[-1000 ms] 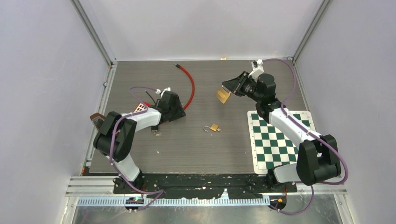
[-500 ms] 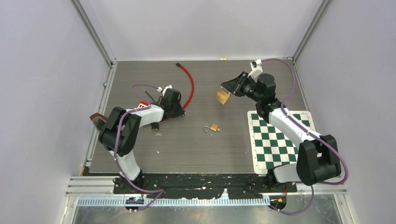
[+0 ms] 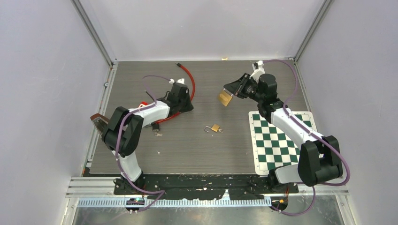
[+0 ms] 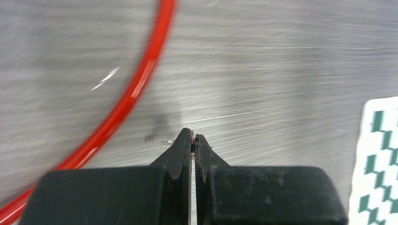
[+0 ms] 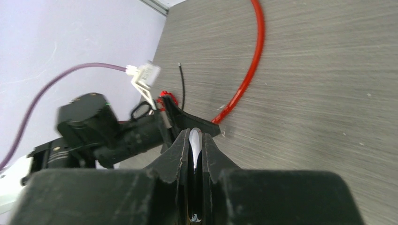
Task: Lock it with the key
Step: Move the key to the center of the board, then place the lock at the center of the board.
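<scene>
My right gripper [image 3: 232, 90] is shut on the silver shackle [image 5: 195, 138] of a brass padlock [image 3: 225, 97], which hangs above the far middle of the table. A second, small brass padlock [image 3: 215, 127] lies on the table with its shackle open. My left gripper [image 3: 188, 105] is raised near the red cable [image 3: 191, 83] and is shut on a thin metal key ring [image 4: 193, 139]. A toothed key blade [image 4: 154, 139] sticks out to the left of its fingertips. More small keys [image 3: 156, 131] lie on the table under the left forearm.
The red cable [image 4: 141, 89] curves across the far left of the grey table. A green-and-white chequered mat [image 3: 277, 140] lies at the right, and its edge [image 4: 380, 159] shows in the left wrist view. A brown object [image 3: 97, 120] sits at the table's left edge.
My left gripper has shut and moved up and to the right, from beside the keys to over the red cable. The right gripper and its padlock have barely moved.
</scene>
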You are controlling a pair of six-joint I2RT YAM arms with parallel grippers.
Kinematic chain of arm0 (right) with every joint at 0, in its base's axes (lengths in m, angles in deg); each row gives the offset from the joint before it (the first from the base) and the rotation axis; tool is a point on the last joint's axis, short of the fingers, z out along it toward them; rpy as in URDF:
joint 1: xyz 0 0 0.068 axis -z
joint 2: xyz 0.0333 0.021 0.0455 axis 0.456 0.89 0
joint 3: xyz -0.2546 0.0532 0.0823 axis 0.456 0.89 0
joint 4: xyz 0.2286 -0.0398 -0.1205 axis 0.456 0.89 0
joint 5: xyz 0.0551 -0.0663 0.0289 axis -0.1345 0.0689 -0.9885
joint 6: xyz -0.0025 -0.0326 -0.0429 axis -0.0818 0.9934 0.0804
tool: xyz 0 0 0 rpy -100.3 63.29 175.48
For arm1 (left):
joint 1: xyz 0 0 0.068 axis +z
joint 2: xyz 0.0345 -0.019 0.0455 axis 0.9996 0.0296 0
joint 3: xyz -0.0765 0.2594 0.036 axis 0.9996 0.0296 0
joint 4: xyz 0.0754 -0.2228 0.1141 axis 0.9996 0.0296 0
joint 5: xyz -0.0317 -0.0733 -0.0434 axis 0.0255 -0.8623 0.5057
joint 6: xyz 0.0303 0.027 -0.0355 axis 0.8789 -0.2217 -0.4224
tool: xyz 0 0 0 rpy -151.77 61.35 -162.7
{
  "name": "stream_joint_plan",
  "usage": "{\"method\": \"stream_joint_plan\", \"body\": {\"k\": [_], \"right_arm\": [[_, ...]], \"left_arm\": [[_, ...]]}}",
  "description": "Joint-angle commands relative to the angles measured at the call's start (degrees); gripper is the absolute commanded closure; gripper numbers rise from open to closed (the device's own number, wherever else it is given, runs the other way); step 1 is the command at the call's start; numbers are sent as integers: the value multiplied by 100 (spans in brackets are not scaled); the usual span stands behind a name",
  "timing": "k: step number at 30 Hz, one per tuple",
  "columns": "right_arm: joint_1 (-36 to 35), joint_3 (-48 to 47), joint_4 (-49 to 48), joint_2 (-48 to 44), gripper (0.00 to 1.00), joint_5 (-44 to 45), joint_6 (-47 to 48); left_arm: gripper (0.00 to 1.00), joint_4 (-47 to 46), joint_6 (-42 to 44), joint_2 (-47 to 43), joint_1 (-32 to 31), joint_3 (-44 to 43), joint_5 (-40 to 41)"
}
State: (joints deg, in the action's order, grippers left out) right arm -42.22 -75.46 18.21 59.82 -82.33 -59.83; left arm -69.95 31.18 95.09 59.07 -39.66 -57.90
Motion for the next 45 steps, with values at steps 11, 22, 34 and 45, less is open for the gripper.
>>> {"method": "stream_joint_plan", "body": {"k": [11,22,34,45], "right_arm": [[698,-399,517,-161,95,946,-458],[862,-430,649,224,95,1648,-688],[1062,-997,423,1360,95,879,330],[991,-1832,-487,3256,95,-149,-343]], "left_arm": [[100,-1811,-1082,1994,-549,-2642,-1830],[95,38,-1492,2916,-1151,-4333,-683],[45,196,-1226,2063,-967,-3321,-88],[45,-872,-413,34,-172,-1094,-1384]]}}
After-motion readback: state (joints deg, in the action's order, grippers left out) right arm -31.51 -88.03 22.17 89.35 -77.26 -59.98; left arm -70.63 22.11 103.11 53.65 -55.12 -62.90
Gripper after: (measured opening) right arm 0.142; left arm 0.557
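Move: The key, still pinched in the left fingers, goes to a bare patch of table about 20 cm to this hand's right, 5 cm ahead and 4 cm below. The small open padlock lies 10 cm right and 7 cm back of the hand. From the right hand, with the brass padlock hanging about 5 cm under its fingers, the patch is some 8 cm right, 4 cm ahead and 22 cm down. The key is swept about 22 cm rightward and some 5 cm forward with the left hand, over a low hump; the shut fingers then open to about half and let go near the bare patch, and the hand draws back some 12 cm left, rising at the end. Meanwhile the right hand, keeping its grip on the brass padlock, swings right, then sinks about 15 cm and pushes forward. ##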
